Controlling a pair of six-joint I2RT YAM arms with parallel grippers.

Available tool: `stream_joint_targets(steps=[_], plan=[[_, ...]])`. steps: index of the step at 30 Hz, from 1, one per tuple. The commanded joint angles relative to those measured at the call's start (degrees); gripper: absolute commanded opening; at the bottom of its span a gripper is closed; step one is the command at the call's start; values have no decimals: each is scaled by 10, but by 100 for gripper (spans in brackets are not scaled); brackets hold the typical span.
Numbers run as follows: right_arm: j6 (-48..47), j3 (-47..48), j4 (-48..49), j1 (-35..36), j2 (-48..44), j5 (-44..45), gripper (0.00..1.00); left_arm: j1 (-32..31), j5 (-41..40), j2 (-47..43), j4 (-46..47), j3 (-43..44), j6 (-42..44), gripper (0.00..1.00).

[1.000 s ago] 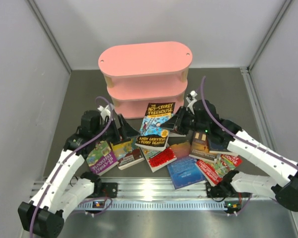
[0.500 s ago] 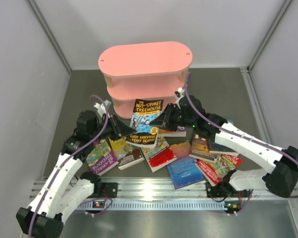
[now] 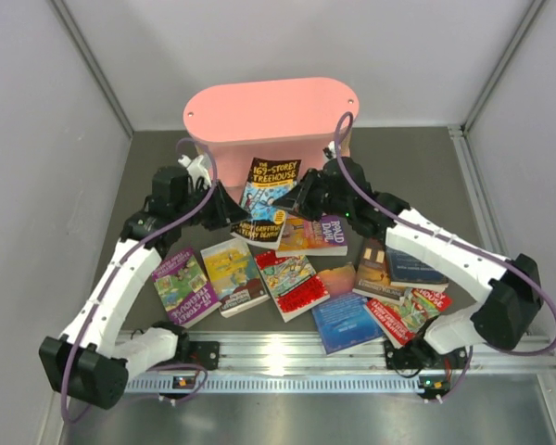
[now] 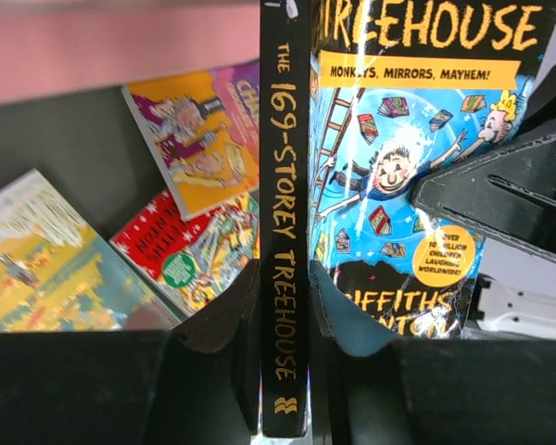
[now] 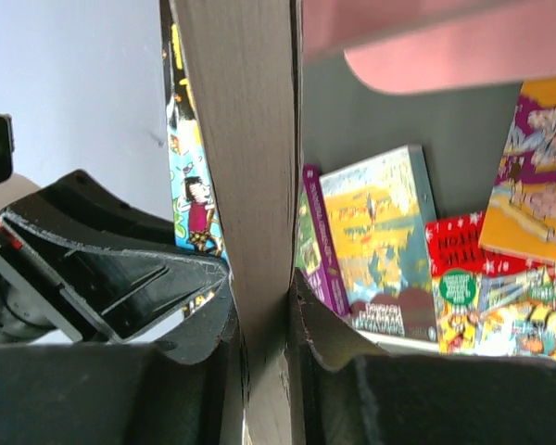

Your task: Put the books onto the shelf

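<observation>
A black-and-blue Treehouse book [image 3: 267, 199] is held upright in the air just in front of the pink shelf [image 3: 259, 107]. My left gripper [image 3: 233, 215] is shut on its spine side, and in the left wrist view both jaws of the left gripper [image 4: 285, 278] press the black spine [image 4: 285, 185]. From the other side my right gripper [image 3: 301, 197] is shut on the page edge [image 5: 246, 139], pinched low down in the right gripper [image 5: 261, 283]. More books lie flat on the table: purple [image 3: 183, 286], yellow [image 3: 233, 275], red [image 3: 292, 283] and a yellow-purple one [image 3: 315, 234].
A blue book [image 3: 345, 320] and several overlapping ones [image 3: 403, 287] lie at the front right. A metal rail [image 3: 287, 357] runs along the near edge. Grey walls [image 3: 37, 185] close in both sides and the back.
My left gripper has shut on the Treehouse book's spine. Both arms have carried the book up and back toward the shelf, uncovering the yellow-purple book beneath.
</observation>
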Motion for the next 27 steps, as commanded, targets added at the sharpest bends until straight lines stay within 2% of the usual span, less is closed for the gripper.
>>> stream_joint_targets(steps=[1,4,5,10,16,23,27], plan=[[17,71,82,5,32,-49,16,28,-36,43,40,36,26,0],[24,98,88,-5,65,-48,18,49,-44,64,56,44,25,0],[25,104,92,-8,74,-49,26,53,-43,69,60,46,23,0],[31,139,99,-12,113,-55,48,75,-43,97,109,49,9,0],[38,130,101,-17,118,-73,52,120,-29,130,134,65,-4,0],[53,46,107,-16,77,-85,70,160,-17,161,175,78,-40,0],[57,2,108,-14,49,-89,72,163,-2,196,212,80,-67,0]])
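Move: My left hand still pinches the black-spined treehouse book by its spine, the book's middle about 4 cm ahead and 7 cm right; my right hand grips the opposite edge, with that middle some 4 cm to its left. The book's place in the upper shelf bay is about 15 cm ahead of my left hand, and 10 cm ahead and 13 cm left of my right. The left front post stands roughly 16 cm ahead and 12 cm left of my left hand. With my left hand I keep the spine pinched and carry the book forward about 13 cm and left 7 cm, dipping slightly and turning nearly 20 degrees counter-clockwise, into the upper bay beside the left post. My right hand goes along about 5 cm forward and 3 cm left while opening, lets go of the edge, then draws back some 3 cm. ##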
